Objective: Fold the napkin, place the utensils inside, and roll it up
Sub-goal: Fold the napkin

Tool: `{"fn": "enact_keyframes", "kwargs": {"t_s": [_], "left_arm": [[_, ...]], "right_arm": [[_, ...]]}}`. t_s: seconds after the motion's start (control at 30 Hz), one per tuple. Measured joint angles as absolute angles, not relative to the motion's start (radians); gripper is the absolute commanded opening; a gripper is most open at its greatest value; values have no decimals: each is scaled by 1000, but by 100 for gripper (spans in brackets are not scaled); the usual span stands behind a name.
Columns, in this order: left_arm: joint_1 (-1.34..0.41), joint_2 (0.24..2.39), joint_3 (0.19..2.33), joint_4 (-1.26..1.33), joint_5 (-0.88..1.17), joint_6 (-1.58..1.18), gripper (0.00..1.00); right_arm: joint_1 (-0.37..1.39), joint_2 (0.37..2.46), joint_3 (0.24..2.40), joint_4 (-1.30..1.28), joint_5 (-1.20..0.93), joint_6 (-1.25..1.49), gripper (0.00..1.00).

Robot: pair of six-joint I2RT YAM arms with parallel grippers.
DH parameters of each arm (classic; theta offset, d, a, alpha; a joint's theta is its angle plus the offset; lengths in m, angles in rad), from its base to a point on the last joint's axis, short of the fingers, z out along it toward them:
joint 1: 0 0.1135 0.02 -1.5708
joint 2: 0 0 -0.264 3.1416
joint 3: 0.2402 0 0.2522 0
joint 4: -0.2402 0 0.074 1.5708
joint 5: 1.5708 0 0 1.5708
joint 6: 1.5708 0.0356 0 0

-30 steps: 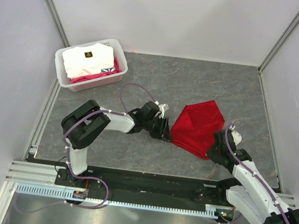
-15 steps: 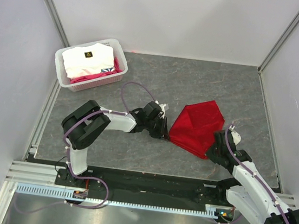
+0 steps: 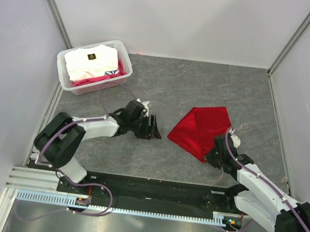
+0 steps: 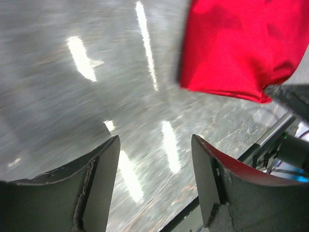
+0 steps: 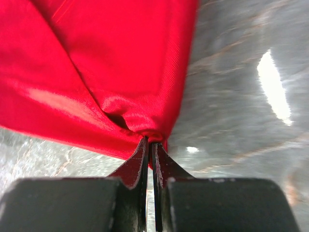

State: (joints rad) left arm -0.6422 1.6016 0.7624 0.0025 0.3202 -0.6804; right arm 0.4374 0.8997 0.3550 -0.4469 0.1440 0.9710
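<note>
The red napkin (image 3: 201,130) lies folded in a rough triangle on the grey table, right of centre. My right gripper (image 3: 216,156) is shut on its near right corner; the right wrist view shows the cloth (image 5: 96,58) bunched where it enters the tips of that gripper (image 5: 150,143). My left gripper (image 3: 154,132) hovers a little left of the napkin, apart from it. Its jaws stand open with only bare table between them in the left wrist view (image 4: 155,141), and the napkin (image 4: 241,43) lies ahead at upper right. The utensils are out of view.
A white plastic basket (image 3: 63,76) holding white and pink fabric items (image 3: 92,63) sits at the back left corner. Pale walls enclose the table on three sides. A black rail (image 3: 152,186) with the arm bases runs along the near edge.
My left gripper has closed at the napkin's left edge, then opened and drawn back to the left, away from the cloth. The napkin has shifted slightly left and flattened, with the right gripper still holding its corner.
</note>
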Motion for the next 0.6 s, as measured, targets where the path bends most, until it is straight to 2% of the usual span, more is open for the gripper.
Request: {"fn": "enact_keyframes", "kwargs": {"t_s": [0.27,0.6], "left_arm": [[-521,1454,666,-27,326,-680,69],[-483,1448,666,-10,334,-680,70]], "right_arm": [[594,1072,401,-309,161,1035,0],[740,1160,433,-236,195,1110,0]]}}
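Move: My right hand still pinches the napkin's near corner, just off the table. The folded napkin's middle lies about 12 cm ahead and 5 cm left of that hand, and its left corner about 8 cm ahead and 18 cm left. My empty left hand hovers beside that left corner, which is about 5 cm to its right, roughly level fore and aft and some 3 cm below. From this hand the napkin's middle is about 19 cm right and 3 cm ahead. Keeping my closed right fingers on the near corner, I drag it some 8 cm left, low over the table, towards where my left hand has been, turning the wrist about 10 degrees counter-clockwise. I carry my left hand about 5 cm left as well, rising and reaching forward a couple of centimetres each, fingers staying open and holding nothing, to make way for the napkin. ##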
